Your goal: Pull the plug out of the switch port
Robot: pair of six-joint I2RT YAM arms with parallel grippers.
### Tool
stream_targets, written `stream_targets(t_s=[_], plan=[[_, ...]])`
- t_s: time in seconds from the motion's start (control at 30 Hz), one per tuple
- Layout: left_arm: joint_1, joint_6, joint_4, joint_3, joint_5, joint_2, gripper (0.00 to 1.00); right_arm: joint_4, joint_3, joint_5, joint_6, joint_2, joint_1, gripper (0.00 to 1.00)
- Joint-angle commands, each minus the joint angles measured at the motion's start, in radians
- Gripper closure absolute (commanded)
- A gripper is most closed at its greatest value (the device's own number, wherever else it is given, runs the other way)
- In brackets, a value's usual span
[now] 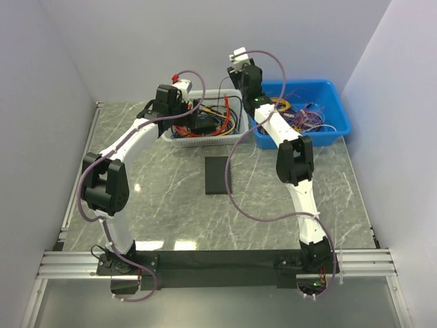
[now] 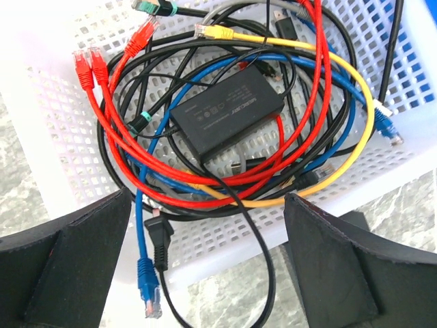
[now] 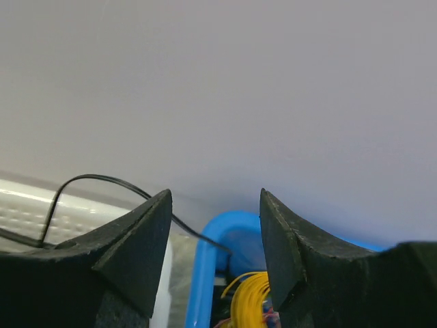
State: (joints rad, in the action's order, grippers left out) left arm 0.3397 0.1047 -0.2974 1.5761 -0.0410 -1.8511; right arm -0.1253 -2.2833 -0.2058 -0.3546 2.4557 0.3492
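Observation:
The switch (image 1: pixel 217 175) is a flat black box lying alone on the marble table, in front of both bins. No cable shows attached to it, and its ports are too small to make out. Which plug is the task's I cannot tell. My left gripper (image 1: pixel 186 108) (image 2: pixel 208 198) hangs open over the front wall of the white mesh basket (image 2: pixel 54 157), nothing between its fingers. My right gripper (image 1: pixel 240 70) (image 3: pixel 215 195) is raised at the back, facing the wall, open and empty. A thin black cable (image 3: pixel 102 179) arches past behind its fingers.
The basket holds tangled red, blue, yellow and black cables around a black power adapter (image 2: pixel 229 113). A blue plug (image 2: pixel 148 285) and a black plug (image 2: pixel 160 239) hang over its front edge. A blue bin (image 1: pixel 338 123) of coloured wires stands at the back right.

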Motion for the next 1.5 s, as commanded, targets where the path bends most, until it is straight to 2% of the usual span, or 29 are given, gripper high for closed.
stream_targets(t_s=[0.0,0.1,0.17,0.23,0.33,0.43,0.47,0.6,0.63,0.77,0.87,1.0,1.13,1.3,1.4,1.47], plan=[[-0.005,-0.037,0.004,-0.001,-0.016,0.058,0.01,0.032,-0.138,-0.078,-0.227,0.100,0.011,0.39],[-0.010,-0.031,-0.014,0.013,-0.036,0.058,0.01,0.042,-0.141,-0.040,-0.248,0.106,0.007,0.39],[-0.011,-0.025,-0.019,0.016,-0.054,0.055,0.01,0.007,-0.040,-0.026,-0.288,0.079,0.007,0.39],[-0.013,-0.023,-0.016,0.019,-0.068,0.053,0.01,-0.034,-0.010,-0.032,-0.300,0.068,0.004,0.39],[-0.013,-0.016,-0.029,0.045,-0.086,0.038,0.01,-0.033,-0.137,-0.101,-0.334,0.150,-0.004,0.39],[-0.015,-0.007,-0.043,0.068,-0.105,0.023,0.01,-0.122,-0.150,-0.116,-0.406,0.196,-0.003,0.42],[-0.015,-0.005,-0.043,0.068,-0.106,0.021,0.01,-0.135,-0.148,-0.110,-0.403,0.204,-0.003,0.54],[-0.016,-0.007,-0.037,0.062,-0.096,0.016,0.01,-0.242,-0.076,-0.119,-0.348,0.161,-0.003,0.82],[-0.016,-0.007,-0.046,0.065,-0.096,0.015,0.01,-0.267,-0.053,-0.122,-0.339,0.146,-0.001,1.00],[-0.018,-0.005,-0.072,0.076,-0.097,0.016,0.01,-0.336,0.045,-0.162,-0.300,0.022,0.007,1.00],[-0.019,-0.010,-0.063,0.047,-0.097,0.047,0.01,-0.402,0.183,-0.225,-0.287,-0.094,0.017,1.00],[-0.021,-0.022,-0.040,0.010,-0.097,0.090,0.01,-0.474,0.344,-0.274,-0.372,-0.260,0.077,1.00],[-0.028,-0.007,-0.055,0.025,-0.099,0.104,0.01,-0.354,0.375,-0.239,-0.359,-0.377,0.171,1.00],[-0.056,0.013,-0.043,-0.007,-0.106,0.154,0.01,-0.123,0.289,-0.178,-0.210,-0.363,0.249,1.00],[-0.082,0.010,-0.028,-0.050,-0.093,0.202,0.01,-0.115,0.291,-0.081,-0.057,-0.336,0.263,1.00],[-0.105,0.001,-0.020,-0.082,-0.073,0.231,0.01,-0.179,0.329,0.050,0.084,-0.314,0.255,1.00]])
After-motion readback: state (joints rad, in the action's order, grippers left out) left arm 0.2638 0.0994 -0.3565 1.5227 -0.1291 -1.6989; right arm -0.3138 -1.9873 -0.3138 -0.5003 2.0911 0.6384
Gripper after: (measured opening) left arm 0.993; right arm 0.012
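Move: The black cable I want arches out of the white basket towards the blue bin, just below my right fingertips: about 3 cm ahead, 2 cm to the right, 5 cm down. From my right hand the basket's middle is roughly 15 cm back, 13 cm left and 22 cm down, the black adapter in it about 17 cm back and 14 cm left, and the bin's middle some 13 cm back and 18 cm right. From my left hand the cable is about 20 cm ahead and 21 cm right, at level height. I sink my open right hand about 6 cm and ease it slightly forward and right, rolling its left side down some 20 degrees, and pinch the black cable between the fingertips. Keeping it pinched, I sweep swiftly up about 20 cm, back and left, over the white basket, undoing the roll and tipping the fingers upward. My left hand, still wide open, backs off up and left a few centimetres. ##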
